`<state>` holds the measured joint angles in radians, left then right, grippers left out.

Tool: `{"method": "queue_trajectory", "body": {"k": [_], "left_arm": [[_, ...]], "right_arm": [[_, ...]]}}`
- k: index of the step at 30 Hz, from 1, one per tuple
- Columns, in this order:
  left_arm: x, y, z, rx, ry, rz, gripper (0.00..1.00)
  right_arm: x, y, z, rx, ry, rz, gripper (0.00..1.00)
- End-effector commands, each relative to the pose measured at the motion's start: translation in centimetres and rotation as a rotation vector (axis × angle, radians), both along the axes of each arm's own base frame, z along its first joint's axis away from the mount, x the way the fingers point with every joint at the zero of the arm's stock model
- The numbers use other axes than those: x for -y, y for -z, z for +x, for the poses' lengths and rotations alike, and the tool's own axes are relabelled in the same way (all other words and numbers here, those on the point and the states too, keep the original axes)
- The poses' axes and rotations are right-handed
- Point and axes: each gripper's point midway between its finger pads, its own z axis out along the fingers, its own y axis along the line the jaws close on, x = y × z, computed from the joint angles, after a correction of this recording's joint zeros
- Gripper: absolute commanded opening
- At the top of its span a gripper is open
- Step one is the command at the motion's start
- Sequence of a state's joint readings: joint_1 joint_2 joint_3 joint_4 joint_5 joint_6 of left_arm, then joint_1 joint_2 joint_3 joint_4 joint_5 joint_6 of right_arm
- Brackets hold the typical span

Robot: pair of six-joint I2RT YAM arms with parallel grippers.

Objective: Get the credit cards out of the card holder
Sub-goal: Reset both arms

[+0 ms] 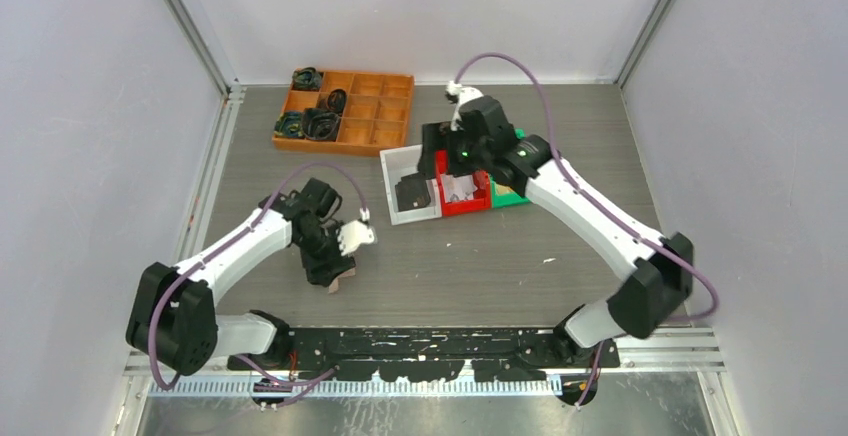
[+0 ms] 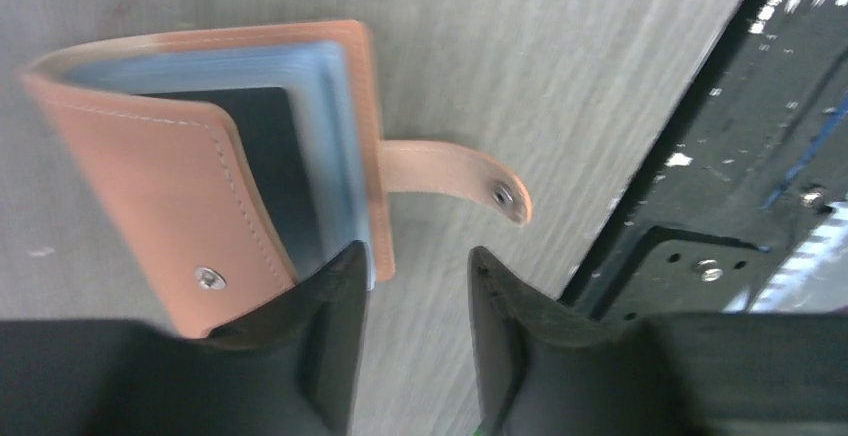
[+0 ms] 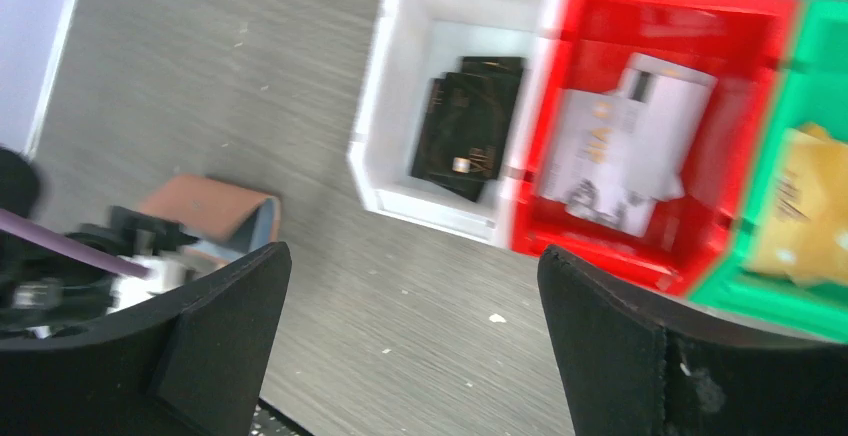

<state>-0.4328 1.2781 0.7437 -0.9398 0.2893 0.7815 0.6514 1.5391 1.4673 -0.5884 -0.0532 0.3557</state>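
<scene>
The salmon-pink card holder lies part open on the table, its snap tab loose to the right. A dark card sits in its clear bluish sleeves. My left gripper is open right above it. One finger covers the holder's near corner, and only bare table shows between the jaws. From the top view the holder peeks out under that gripper. My right gripper hangs wide open and empty by the bins. Dark cards lie in the white bin, white cards in the red bin.
A green bin beside the red one holds a yellow-tan packet. An orange compartment tray with black items stands at the back left. The black base rail runs close to the holder on the near side.
</scene>
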Motion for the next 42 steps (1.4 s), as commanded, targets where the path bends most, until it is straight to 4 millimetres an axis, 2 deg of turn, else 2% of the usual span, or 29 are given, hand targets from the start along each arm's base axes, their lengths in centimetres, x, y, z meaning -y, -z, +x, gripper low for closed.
{"method": "queue_trajectory", "body": {"k": [1,2,4,6,9,11,13,17,18,22,26,29,32,34,36,42], "left_arm": [[0.7,-6.5,5.3,0.212,-0.131,-0.045,0.69],[0.7,-8.0,5.8,0.232,-0.165,-0.078,0.82],[0.7,-10.8,6.3,0.268,-0.227,-0.161,0.95],[0.4,-13.2,6.7,0.314,-0.268,-0.225,0.99],[-0.9,-15.2,7.3,0.382,-0.343,-0.280,1.00],[-2.1,-15.4,7.9,0.410,-0.404,-0.306,1.00],[-3.3,-14.6,8.9,0.432,-0.475,-0.322,1.00],[-5.9,-12.5,12.2,0.470,-0.670,-0.398,1.00],[-6.5,-12.4,13.7,0.508,-0.719,-0.447,1.00],[-8.2,-10.6,16.5,0.545,-0.919,-0.595,1.00],[-8.7,-7.6,17.2,0.641,-0.990,-0.670,1.00],[-9.4,-7.6,17.8,0.798,-1.034,-0.749,1.00],[-9.9,-8.1,18.2,0.921,-1.048,-0.811,0.99],[-10.6,-7.3,18.7,0.948,-1.079,-0.807,0.99],[-11.3,-7.5,19.4,0.979,-1.114,-0.813,1.00],[-11.4,-6.9,20.4,0.946,-1.185,-0.854,1.00]], "right_arm": [[6.3,-2.7,1.9,0.178,0.254,0.009,1.00],[8.0,-2.6,1.9,0.189,0.304,-0.009,0.99],[11.2,-2.2,1.6,0.198,0.395,-0.021,1.00],[14.7,-1.8,1.2,0.222,0.508,-0.046,1.00],[20.7,-0.4,0.7,0.254,0.707,-0.096,1.00],[24.6,0.7,0.2,0.291,0.854,-0.151,0.99],[28.2,1.6,-0.4,0.353,1.000,-0.211,1.00],[33.0,3.0,-1.2,0.568,1.175,-0.346,1.00],[33.8,3.5,-1.3,0.612,1.213,-0.351,0.99],[35.4,6.8,-0.4,0.593,1.296,-0.348,1.00],[35.6,9.8,1.1,0.557,1.274,-0.372,1.00],[35.5,12.6,1.6,0.510,1.233,-0.418,0.99],[34.6,13.1,2.9,0.516,1.155,-0.397,1.00],[34.5,13.7,3.4,0.515,1.142,-0.390,0.99],[34.8,14.2,3.5,0.523,1.160,-0.375,1.00],[33.2,14.5,3.8,0.562,1.037,-0.324,1.00]]}}
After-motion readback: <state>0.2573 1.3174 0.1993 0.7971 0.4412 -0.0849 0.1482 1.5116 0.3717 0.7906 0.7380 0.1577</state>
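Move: The left hand stands low over the table at the strap end of the card holder, whose middle lies about 6 cm ahead, 4 cm to the right and 3 cm below. The empty right hand hangs high near the border of the white and red bins; the green bin it will pass is some 18 cm right, 9 cm ahead and 20 cm down, with the red bin 6 cm right and 7 cm ahead, the white bin 6 cm left and 4 cm ahead. From it the holder lies 26 cm left and 12 cm back. Fingers spreading from half to wide open, the left hand leaves the card holder up and forward, about 15 cm high, then swings left and comes down beside the holder, ending some 18 cm forward and 10 cm left as its wrist turns counter-clockwise and tips up to point forward. The right hand, already wide open, sweeps about 35 cm right above the red and green bins, then sinks some 17 cm beyond the green one, its wrist turning roughly 60 degrees clockwise. ##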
